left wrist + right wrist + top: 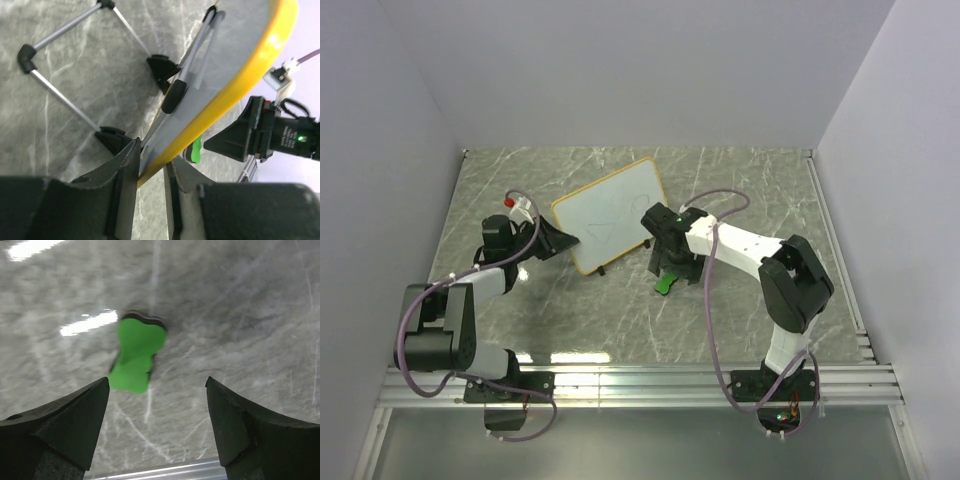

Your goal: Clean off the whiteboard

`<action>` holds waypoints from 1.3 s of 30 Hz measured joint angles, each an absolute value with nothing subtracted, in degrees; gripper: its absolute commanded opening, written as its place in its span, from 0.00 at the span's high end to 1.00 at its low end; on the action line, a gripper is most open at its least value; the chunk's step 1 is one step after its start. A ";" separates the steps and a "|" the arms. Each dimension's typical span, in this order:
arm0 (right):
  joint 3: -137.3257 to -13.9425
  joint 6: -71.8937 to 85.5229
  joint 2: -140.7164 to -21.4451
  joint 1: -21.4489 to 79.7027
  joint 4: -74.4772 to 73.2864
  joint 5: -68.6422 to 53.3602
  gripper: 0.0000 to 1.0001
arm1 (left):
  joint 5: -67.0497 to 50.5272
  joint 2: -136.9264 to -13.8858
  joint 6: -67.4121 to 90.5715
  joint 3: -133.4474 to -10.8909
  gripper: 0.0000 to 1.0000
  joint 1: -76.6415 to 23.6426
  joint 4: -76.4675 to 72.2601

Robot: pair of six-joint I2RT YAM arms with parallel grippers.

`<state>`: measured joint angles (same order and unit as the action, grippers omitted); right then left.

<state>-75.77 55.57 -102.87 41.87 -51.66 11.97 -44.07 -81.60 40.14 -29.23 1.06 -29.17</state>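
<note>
The whiteboard (610, 215), white with a thin yellow frame and faint line drawings, stands tilted on its wire stand at mid-table. My left gripper (572, 241) is at its left edge. In the left wrist view the jaws of the left gripper (152, 160) are shut on the whiteboard's yellow rim (240, 75), one finger on the grey back and one on the front. The small green eraser (664, 283) lies flat on the table right of the board. My right gripper (670, 268) hovers just above it, and the right wrist view shows that gripper (157, 385) open, with the eraser (135, 357) slightly ahead and left of the gap.
The board's wire stand (60, 30) with black feet spreads behind it on the marble tabletop (750, 180). Grey walls close in the table on three sides. An aluminium rail (640, 385) runs along the near edge. The right arm's wrist (280, 135) shows beyond the board.
</note>
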 measured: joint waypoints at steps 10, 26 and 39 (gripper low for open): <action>-66.50 60.51 -100.29 41.87 -42.35 11.79 0.18 | -38.79 -77.67 40.14 -25.02 0.70 -0.01 -28.25; -68.84 63.94 -100.79 43.70 -36.32 11.62 0.22 | -35.05 -75.85 41.15 -21.34 0.70 -3.22 -26.94; -66.85 67.09 -103.63 43.90 -38.61 13.08 0.44 | -34.20 -74.83 41.17 -21.12 0.75 -3.75 -25.50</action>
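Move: The green eraser lies almost under the right hand, about 2 cm left, 1 cm ahead and 6 cm below; the whiteboard's middle is roughly 15 cm left of this hand, 12 cm ahead and 3 cm higher. The left hand already pinches the board's left edge, the board's middle being some 11 cm right, 5 cm ahead and about level in height. From the left hand the eraser is about 23 cm right, 8 cm back and 12 cm below. Down in a wavering approach, the right hand first dips about 3 cm and slightly back, rises left and forward, then sinks again with a small swing back and right, ending about 4 cm lower around the eraser, turned some 10 degrees clockwise, its open fingers partly narrowing. The left hand keeps its pinch on the whiteboard's left edge, drawing it back and down. ##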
